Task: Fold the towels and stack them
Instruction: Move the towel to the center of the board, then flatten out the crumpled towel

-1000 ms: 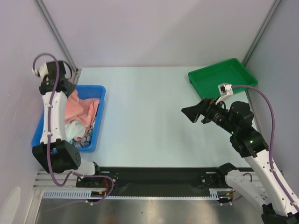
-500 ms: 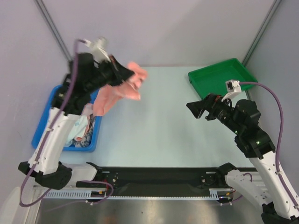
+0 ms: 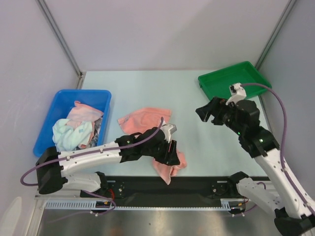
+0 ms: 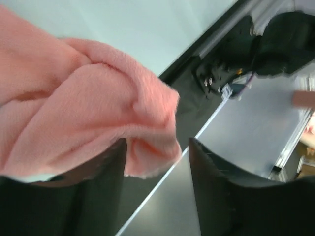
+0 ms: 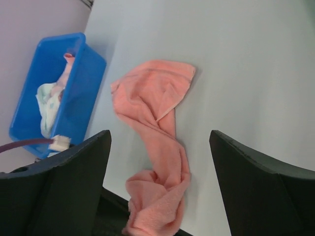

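Observation:
A salmon-pink towel [image 3: 145, 118] lies crumpled in a long strip on the table, from the middle down to the near edge, where its end [image 3: 170, 172] hangs over the black rail. My left gripper [image 3: 173, 150] sits low over that near end. In the left wrist view it [image 4: 157, 147] is open, with a towel [image 4: 74, 98] corner loose against one finger. My right gripper [image 3: 203, 113] hovers open above the table to the right; its wrist view shows the towel [image 5: 157, 98] between the wide fingers [image 5: 74, 167]. More towels, pink [image 3: 81, 112], mint-white [image 3: 66, 132] and dark patterned [image 3: 96, 132], lie in the bin.
The blue bin [image 3: 74, 92] stands at the table's left side, seen also in the right wrist view [image 5: 78, 54]. A green tray [image 3: 231, 81] sits at the back right corner. The black rail and metal frame run along the near edge.
My left arm swung out of the blue bin with the pink towel, carried it to the near middle of the table and opened. The towel now lies on the table. The right gripper shifted slightly.

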Controlling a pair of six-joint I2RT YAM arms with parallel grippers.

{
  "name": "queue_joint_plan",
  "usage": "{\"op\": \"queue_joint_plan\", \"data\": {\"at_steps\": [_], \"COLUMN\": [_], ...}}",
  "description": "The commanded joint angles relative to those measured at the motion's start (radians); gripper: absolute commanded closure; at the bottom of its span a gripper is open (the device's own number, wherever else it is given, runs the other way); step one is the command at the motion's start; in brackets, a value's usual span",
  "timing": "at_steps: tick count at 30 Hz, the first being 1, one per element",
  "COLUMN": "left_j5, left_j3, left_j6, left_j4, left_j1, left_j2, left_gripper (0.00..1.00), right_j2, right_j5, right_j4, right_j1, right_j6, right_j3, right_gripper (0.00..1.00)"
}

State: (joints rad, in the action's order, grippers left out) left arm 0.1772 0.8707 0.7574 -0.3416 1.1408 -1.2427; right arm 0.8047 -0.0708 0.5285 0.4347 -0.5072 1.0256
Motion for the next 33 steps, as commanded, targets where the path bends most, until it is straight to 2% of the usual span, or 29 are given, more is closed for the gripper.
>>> {"op": "queue_joint_plan", "data": {"at_steps": [1, 2, 3, 5, 6, 8, 9, 10, 13, 17, 20, 24, 25, 27, 28, 30, 33], "left_j5": [-0.173, -0.227, -0.266, -0.337, -0.337, -0.347, -0.358, -0.364, -0.358, -0.285, -0.208, -0.197, -0.197, -0.191, -0.185, -0.185, -0.205], "left_j3": [0.092, 0.115, 0.157, 0.181, 0.185, 0.176, 0.162, 0.153, 0.105, 0.028, -0.025, -0.050, -0.049, -0.049, -0.047, -0.030, -0.001], "left_j6": [0.019, -0.009, -0.023, -0.044, -0.049, -0.064, -0.082, -0.087, -0.101, -0.113, -0.113, -0.115, -0.116, -0.125, -0.136, -0.141, -0.145], "left_j4": [-0.032, -0.084, -0.132, -0.243, -0.263, -0.286, -0.289, -0.293, -0.281, -0.243, -0.202, -0.166, -0.165, -0.152, -0.149, -0.149, -0.154], "left_j1": [-0.006, -0.015, -0.057, -0.142, -0.255, -0.361, -0.441, -0.478, -0.596, -0.734, -0.805, -0.819, -0.820, -0.820, -0.820, -0.820, -0.820], "left_j2": [0.041, 0.055, 0.066, 0.100, 0.110, 0.146, 0.158, 0.169, 0.203, 0.212, 0.195, 0.166, 0.149, 0.131, 0.106, 0.077, 0.029], "left_gripper": [0.37, 0.30, 0.26, 0.26, 0.26, 0.26, 0.24, 0.24, 0.23, 0.23, 0.23, 0.23, 0.23, 0.21, 0.21, 0.21, 0.22], "right_j2": [0.135, 0.175, 0.276, 0.380, 0.428, 0.585, 0.634, 0.740, 0.911, 1.054, 1.145, 1.202, 1.202, 1.186, 1.180, 1.151, 1.105], "right_j5": [0.005, -0.007, -0.021, -0.034, -0.026, -0.023, -0.026, -0.046, -0.092, -0.168, -0.214, -0.294, -0.293, -0.265, -0.255, -0.248, -0.291], "right_j4": [-0.146, -0.172, -0.198, -0.275, -0.301, -0.369, -0.389, -0.419, -0.459, -0.557, -0.596, -0.653, -0.671, -0.673, -0.656, -0.636, -0.625], "right_j1": [-0.002, -0.002, 0.002, 0.010, 0.021, 0.029, 0.033, 0.035, 0.038, 0.038, 0.038, 0.038, 0.038, 0.032, 0.029, -0.010, -0.080], "right_j6": [0.018, 0.019, 0.022, 0.030, 0.030, 0.030, 0.030, 0.030, 0.039, 0.067, 0.068, 0.070, 0.075, 0.091, 0.101, 0.104, 0.079], "right_j3": [-0.030, -0.030, -0.029, -0.006, 0.007, 0.054, 0.073, 0.091, 0.174, 0.220, 0.243, 0.249, 0.243, 0.226, 0.212, 0.192, 0.116], "right_gripper": [0.15, 0.23, 0.26, 0.35, 0.38, 0.43, 0.44, 0.45, 0.48, 0.49, 0.49, 0.53, 0.63, 0.74, 0.87, 1.00, 1.00]}}
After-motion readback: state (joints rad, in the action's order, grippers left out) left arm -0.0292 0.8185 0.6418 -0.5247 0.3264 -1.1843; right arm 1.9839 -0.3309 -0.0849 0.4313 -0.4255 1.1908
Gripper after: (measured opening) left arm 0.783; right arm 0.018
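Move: Beyond the right hand, the towel's far right corner lies about 17 cm ahead, 14 cm left and 27 cm down; the green tray sits 18 cm farther out than that corner and 27 cm to its right. From the left hand, the towel's far left corner is some 28 cm ahead, 25 cm left and 12 cm lower; the blue bin's middle is about 20 cm left of that corner, 2 cm nearer. Diving some 27 cm, the right hand also reaches forward and left to the towel's far right corner, tips down about 20 degrees and shuts its half-narrowed fingers on it. The left hand, already opening, leaves the near end and sweeps left and forward, about 20 cm each way, turning 50 degrees counter-clockwise, rising slightly, then sinking wide open towards the far left corner. ##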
